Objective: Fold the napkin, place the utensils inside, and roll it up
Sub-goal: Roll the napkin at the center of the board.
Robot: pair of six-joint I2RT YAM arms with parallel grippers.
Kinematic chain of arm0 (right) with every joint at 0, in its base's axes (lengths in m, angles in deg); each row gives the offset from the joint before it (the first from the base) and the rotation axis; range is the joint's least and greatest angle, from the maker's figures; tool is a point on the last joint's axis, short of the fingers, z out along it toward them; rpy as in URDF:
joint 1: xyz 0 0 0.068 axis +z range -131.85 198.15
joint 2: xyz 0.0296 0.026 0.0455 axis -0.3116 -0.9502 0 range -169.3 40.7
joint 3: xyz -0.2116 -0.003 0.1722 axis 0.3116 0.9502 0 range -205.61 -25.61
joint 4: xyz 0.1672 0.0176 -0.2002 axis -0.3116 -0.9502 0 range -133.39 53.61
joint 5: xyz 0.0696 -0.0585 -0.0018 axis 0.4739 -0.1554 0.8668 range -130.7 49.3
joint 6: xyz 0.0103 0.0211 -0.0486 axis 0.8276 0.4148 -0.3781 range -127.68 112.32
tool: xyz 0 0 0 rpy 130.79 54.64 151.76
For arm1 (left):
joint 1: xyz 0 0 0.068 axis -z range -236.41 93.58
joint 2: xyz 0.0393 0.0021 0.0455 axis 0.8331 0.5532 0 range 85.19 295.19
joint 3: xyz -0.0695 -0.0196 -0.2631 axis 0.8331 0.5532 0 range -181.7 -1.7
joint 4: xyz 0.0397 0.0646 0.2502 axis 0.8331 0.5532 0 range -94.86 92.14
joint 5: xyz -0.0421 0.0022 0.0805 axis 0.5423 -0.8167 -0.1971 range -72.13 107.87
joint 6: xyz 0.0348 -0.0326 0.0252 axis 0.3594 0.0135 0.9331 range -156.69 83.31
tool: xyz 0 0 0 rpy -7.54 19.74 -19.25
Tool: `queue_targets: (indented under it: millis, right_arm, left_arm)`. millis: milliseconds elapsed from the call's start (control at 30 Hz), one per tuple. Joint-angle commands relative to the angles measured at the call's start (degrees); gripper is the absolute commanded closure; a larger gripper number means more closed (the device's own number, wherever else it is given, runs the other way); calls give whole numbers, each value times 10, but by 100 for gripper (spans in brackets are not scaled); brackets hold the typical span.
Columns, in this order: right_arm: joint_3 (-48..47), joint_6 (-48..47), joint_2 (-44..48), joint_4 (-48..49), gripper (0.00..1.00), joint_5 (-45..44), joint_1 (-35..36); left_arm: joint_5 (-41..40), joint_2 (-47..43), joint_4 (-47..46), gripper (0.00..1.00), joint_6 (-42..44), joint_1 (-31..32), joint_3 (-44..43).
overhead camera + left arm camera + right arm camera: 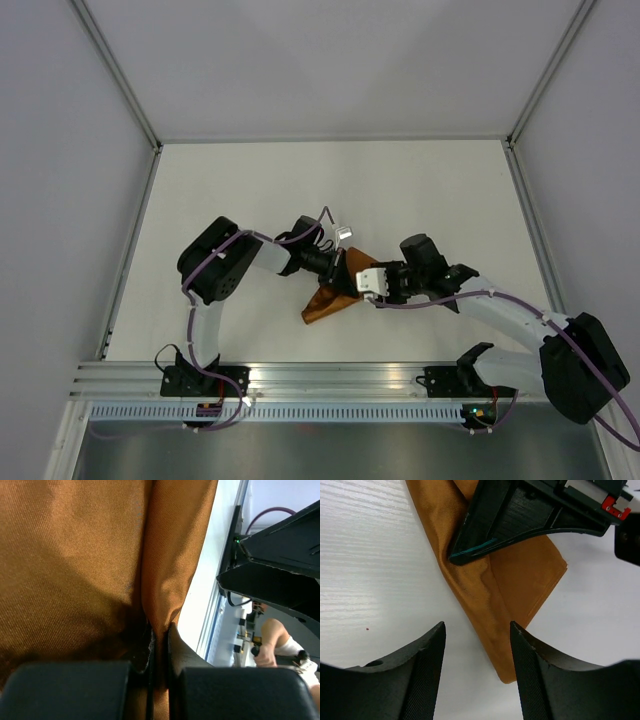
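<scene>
The rust-brown napkin (328, 303) lies folded into a narrow pointed shape on the white table (450, 200), between the two wrists. My left gripper (160, 636) is shut on a raised fold of the napkin (75, 555), whose cloth fills most of the left wrist view. In the right wrist view one black finger of the left gripper (520, 515) rests on the napkin (520, 580). My right gripper (477, 630) hangs open just above the table, with the napkin's pointed corner lying below the gap, near the right-hand finger. I cannot make out the utensils.
A thin grey bent thing (333, 222) shows just beyond the left wrist; I cannot tell what it is. Metal rails (330, 378) run along the near edge by the arm bases. White walls enclose the table on three sides.
</scene>
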Motion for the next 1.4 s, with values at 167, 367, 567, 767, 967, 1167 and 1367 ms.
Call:
queue_targets:
  millis: [167, 367, 567, 767, 967, 1167, 1367]
  right_arm:
    - [36, -27, 6, 83, 38, -45, 78]
    - [80, -41, -28, 161, 38, -114, 136]
    - [107, -58, -68, 231, 39, -138, 144]
    - [121, -71, -94, 269, 43, -148, 148]
    - [119, -86, -122, 241, 68, -145, 153]
    - [62, -94, -150, 120, 87, -136, 151]
    - [-22, -89, -180, -37, 91, -93, 139]
  left_arm:
    - [-16, 48, 121, 98, 7, -12, 8]
    - [-5, 65, 127, 98, 13, -17, 2]
    - [7, 71, 138, 98, 27, -17, 1]
    - [17, 78, 147, 98, 36, -17, -4]
    - [25, 75, 154, 98, 45, -17, -8]
    - [2, 36, 144, 83, 42, -24, 1]
    - [-49, -55, 122, 53, 31, -28, 14]
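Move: The right hand's open fingers hang over the napkin's right end. The stretch of rolled near edge they go for is about 4 cm left, 1 cm back and 5 cm below, with the left fingertips, already pinching that edge, some 3 cm beyond it. The napkin's far corner is roughly 9 cm ahead and 7 cm left of the right hand. From the left hand, that stretch of edge is about 3 cm right, at its own height. Right hand goes left and sinks, each about 5 cm, and pinches the napkin's rolled edge; then left fingers open. ##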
